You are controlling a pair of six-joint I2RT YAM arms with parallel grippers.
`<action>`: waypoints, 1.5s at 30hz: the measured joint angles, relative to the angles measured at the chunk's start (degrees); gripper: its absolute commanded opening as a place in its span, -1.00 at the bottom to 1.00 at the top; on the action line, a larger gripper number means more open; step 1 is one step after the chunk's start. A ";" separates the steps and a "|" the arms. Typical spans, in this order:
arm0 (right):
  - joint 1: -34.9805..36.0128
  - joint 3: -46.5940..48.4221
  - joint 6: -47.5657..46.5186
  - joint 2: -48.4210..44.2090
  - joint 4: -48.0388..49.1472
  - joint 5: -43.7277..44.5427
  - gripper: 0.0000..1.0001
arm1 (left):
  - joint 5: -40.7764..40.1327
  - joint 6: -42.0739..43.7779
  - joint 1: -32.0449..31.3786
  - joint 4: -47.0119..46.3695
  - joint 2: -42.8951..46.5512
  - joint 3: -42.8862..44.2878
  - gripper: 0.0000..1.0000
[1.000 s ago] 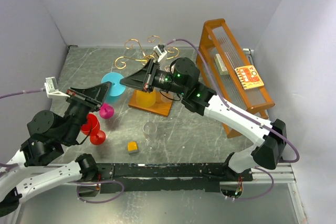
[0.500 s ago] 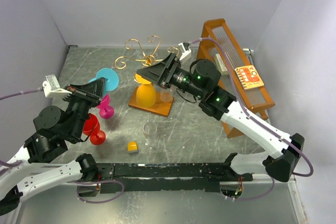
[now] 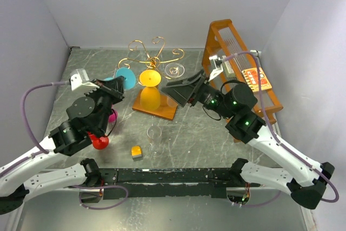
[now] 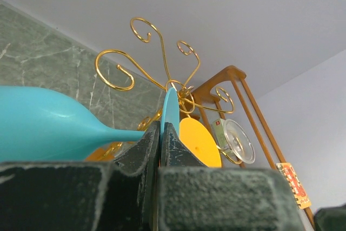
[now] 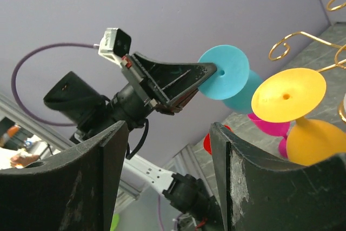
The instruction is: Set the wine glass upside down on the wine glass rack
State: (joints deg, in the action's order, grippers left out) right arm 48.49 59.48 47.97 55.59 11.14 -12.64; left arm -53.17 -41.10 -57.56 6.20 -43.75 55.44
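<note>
My left gripper (image 3: 119, 83) is shut on the round foot of a blue wine glass (image 3: 125, 76), held sideways just left of the wine glass rack (image 3: 156, 53), a gold wire tree on an orange wooden base. In the left wrist view the blue foot (image 4: 170, 106) sits edge-on between the fingers and the bowl (image 4: 43, 128) points left. A yellow wine glass (image 3: 150, 77) hangs upside down on the rack. A clear glass (image 3: 174, 70) hangs beside it. My right gripper (image 3: 174, 94) stands open and holds nothing, right of the yellow glass (image 5: 289, 94).
A pink glass (image 3: 112, 115) and a red glass (image 3: 100, 142) stand under the left arm. A clear glass (image 3: 154, 135) and a small yellow block (image 3: 137, 151) are on the near table. A tall orange slatted frame (image 3: 238, 74) stands at the right.
My right gripper opened, left the yellow glass hanging on the rack and drew back to the right. My left arm brought the blue glass down and right, close to the rack.
</note>
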 measured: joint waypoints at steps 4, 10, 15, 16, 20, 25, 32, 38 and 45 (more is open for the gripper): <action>0.00 -3.04 -3.37 -3.65 1.31 -1.11 0.24 | 0.72 -0.76 1.49 -1.84 -2.69 0.02 -0.86; 0.00 -5.86 -5.16 -5.40 1.90 -3.45 0.24 | 9.81 -8.09 12.33 -2.82 -5.16 -0.13 -0.86; 0.00 -7.04 -5.22 -5.97 1.90 -3.87 0.24 | 20.72 -16.55 19.10 -5.27 -6.60 -3.17 -0.86; 0.00 -7.17 -5.20 -6.12 1.88 -3.96 0.24 | 22.49 -17.88 19.67 -5.84 -6.86 -4.04 -0.86; 0.00 -7.21 -5.16 -6.58 1.88 -4.35 0.24 | 27.96 -21.70 21.20 -7.04 -7.52 -6.43 -0.86; 0.00 -8.04 -4.70 -7.56 1.92 -4.35 0.24 | 31.04 -23.71 23.58 -8.37 -8.87 -6.47 -0.86; 0.00 -9.49 -3.89 -8.85 1.88 -3.85 0.24 | 33.79 -25.66 26.71 -10.80 -10.43 -6.47 -0.86; 0.00 -9.46 -3.87 -8.83 1.79 -3.34 0.23 | 35.45 -27.69 27.58 -12.92 -9.86 -6.91 -0.86; 0.00 -9.46 -3.85 -8.26 1.44 -2.95 0.23 | 35.47 -28.09 27.80 -13.77 -7.85 -7.74 -0.86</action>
State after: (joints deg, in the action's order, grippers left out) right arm 48.49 50.02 44.12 47.33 12.58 -15.59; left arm -17.69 -69.19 -29.76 -7.57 -51.59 47.70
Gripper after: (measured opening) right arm 0.617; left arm 0.084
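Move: The left gripper still pinches the rim of the upside-down blue glass's foot. The rack's empty left hook lies about 10 cm ahead, roughly 1 cm right and 3 cm below it. The hanging yellow glass is some 11 cm right and 4 cm ahead, its middle about 11 cm lower; the rack's centre top sits around 12 cm right and 11 cm ahead, 3 cm lower. From the right gripper the hook is roughly 14 cm ahead, 16 cm left and 7 cm below. Bring the left gripper forward about 8 cm to the left hook, sinking some 5 cm on the way, then lifting back about half of that. Keep pinching the foot and roll the wrist about 25 degrees, so the bowl swings down from the left beneath the foot. Meanwhile, ease the open right gripper a few centimetres down, back and right, away from the rack. ##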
